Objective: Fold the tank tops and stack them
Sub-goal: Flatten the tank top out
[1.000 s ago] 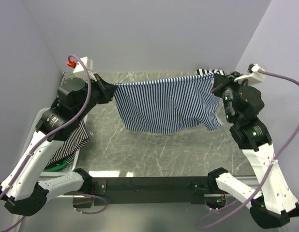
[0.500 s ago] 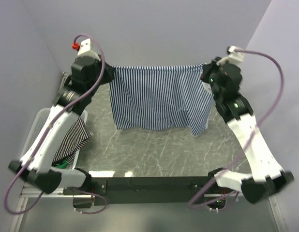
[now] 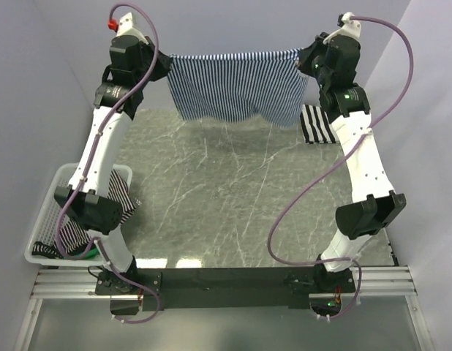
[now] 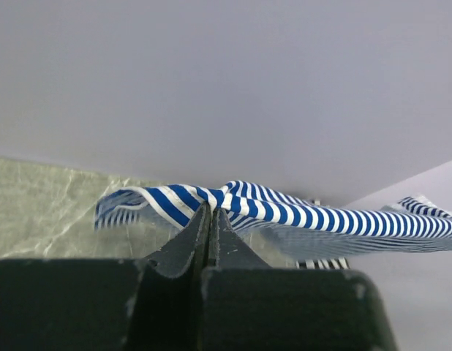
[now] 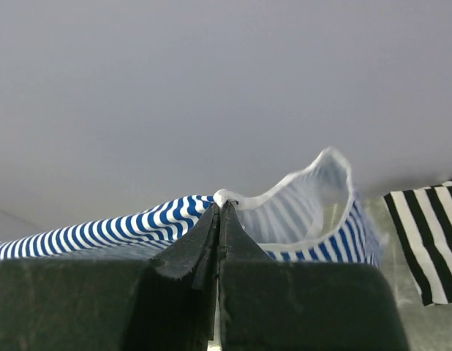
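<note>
A thin navy-and-white striped tank top (image 3: pixel 237 84) hangs stretched in the air at the far end of the table. My left gripper (image 3: pixel 166 64) is shut on its left top corner, and the cloth shows pinched at the fingertips in the left wrist view (image 4: pixel 284 212). My right gripper (image 3: pixel 302 60) is shut on its right top corner, on the white trim in the right wrist view (image 5: pixel 314 197). A broad black-and-white striped tank top (image 3: pixel 315 123) lies on the table at the far right, also in the right wrist view (image 5: pixel 427 234).
A white mesh basket (image 3: pixel 47 219) stands at the near left with more striped tops (image 3: pixel 120 201) hanging over its rim. The grey marble tabletop (image 3: pixel 233 197) lies between the arms. Lavender walls close in the back and sides.
Both arms have stretched up and away, carrying the navy-striped top higher and farther back. The black-and-white top at the far right has come into view below it.
</note>
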Controlling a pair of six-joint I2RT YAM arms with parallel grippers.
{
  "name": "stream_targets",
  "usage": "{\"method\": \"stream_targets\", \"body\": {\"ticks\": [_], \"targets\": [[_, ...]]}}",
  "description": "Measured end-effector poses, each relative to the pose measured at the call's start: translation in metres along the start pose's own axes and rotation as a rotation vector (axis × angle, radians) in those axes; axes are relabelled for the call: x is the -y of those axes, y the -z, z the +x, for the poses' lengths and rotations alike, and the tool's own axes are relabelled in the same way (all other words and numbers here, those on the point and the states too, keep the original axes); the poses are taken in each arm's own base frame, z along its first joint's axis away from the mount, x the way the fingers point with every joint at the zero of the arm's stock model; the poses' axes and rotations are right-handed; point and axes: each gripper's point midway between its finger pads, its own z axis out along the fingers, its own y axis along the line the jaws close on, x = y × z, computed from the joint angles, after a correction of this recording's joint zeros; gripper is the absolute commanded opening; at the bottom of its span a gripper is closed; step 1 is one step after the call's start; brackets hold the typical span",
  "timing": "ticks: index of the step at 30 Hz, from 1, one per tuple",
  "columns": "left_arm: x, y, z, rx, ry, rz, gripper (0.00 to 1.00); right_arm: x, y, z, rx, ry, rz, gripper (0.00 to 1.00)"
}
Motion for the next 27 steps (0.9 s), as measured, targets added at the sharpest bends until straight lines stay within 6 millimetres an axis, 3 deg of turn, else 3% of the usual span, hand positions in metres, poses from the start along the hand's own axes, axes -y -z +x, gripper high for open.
{"method": "stream_targets", "body": {"ticks": [3,5,7,9,11,13,14,15,17,18,20,21,27], "targets": [[-0.005,0.015,0.002,-0.003,0.006,-0.004,0.01,-0.003,0.012,0.002,-0.008,-0.019,-0.019,0.00],[-0.014,0.031,0.020,-0.035,0.028,-0.016,0.01,0.008,0.026,0.027,-0.059,-0.031,-0.003,0.00],[-0.032,0.052,0.055,-0.102,0.065,-0.044,0.01,0.025,0.043,0.068,-0.137,-0.048,0.021,0.00],[-0.056,0.076,0.104,-0.181,0.113,-0.075,0.01,0.049,0.063,0.127,-0.240,-0.069,0.054,0.00],[-0.088,0.101,0.167,-0.289,0.165,-0.130,0.01,0.080,0.089,0.200,-0.379,-0.092,0.103,0.03],[-0.121,0.126,0.238,-0.425,0.210,-0.208,0.07,0.108,0.115,0.267,-0.504,-0.114,0.159,0.32],[-0.136,0.139,0.273,-0.487,0.225,-0.241,0.21,0.125,0.131,0.304,-0.577,-0.122,0.194,0.42],[-0.151,0.153,0.303,-0.550,0.237,-0.284,0.28,0.141,0.149,0.337,-0.645,-0.128,0.230,0.53],[-0.176,0.184,0.358,-0.672,0.263,-0.367,0.41,0.167,0.190,0.391,-0.781,-0.141,0.297,0.58],[-0.184,0.197,0.376,-0.715,0.268,-0.395,0.45,0.175,0.206,0.407,-0.827,-0.144,0.318,0.62],[-0.186,0.210,0.390,-0.755,0.274,-0.412,0.50,0.178,0.216,0.415,-0.836,-0.156,0.324,0.66],[-0.183,0.211,0.390,-0.753,0.275,-0.404,0.52,0.175,0.213,0.407,-0.804,-0.156,0.312,0.67],[-0.151,0.191,0.345,-0.616,0.277,-0.325,0.50,0.169,0.196,0.364,-0.612,-0.160,0.295,0.68]]}}
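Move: Both hands hold the outstretched striped tank top by its edge, some 43–45 cm above the table. The bare mid-table where it will lie is about 23 cm back and 17 cm right of the left hand, and 23 cm back and 22 cm left of the right hand. The folded tank top lies roughly 13 cm right of the right hand and 2 cm farther out; the basket is about 30 cm left and 31 cm back from the left hand. From high and far out, both arms swing fast down and back together towards the bare mid-table, sinking about 40 cm while drawing the stretched tank top some 25 cm towards the robot, the fingers tipping down by about 50 degrees. Near the bottom both grippers open, the left to half and the right to two thirds, letting go of the edge, and then both hands rise a few centimetres with the wrists easing back up a little. ##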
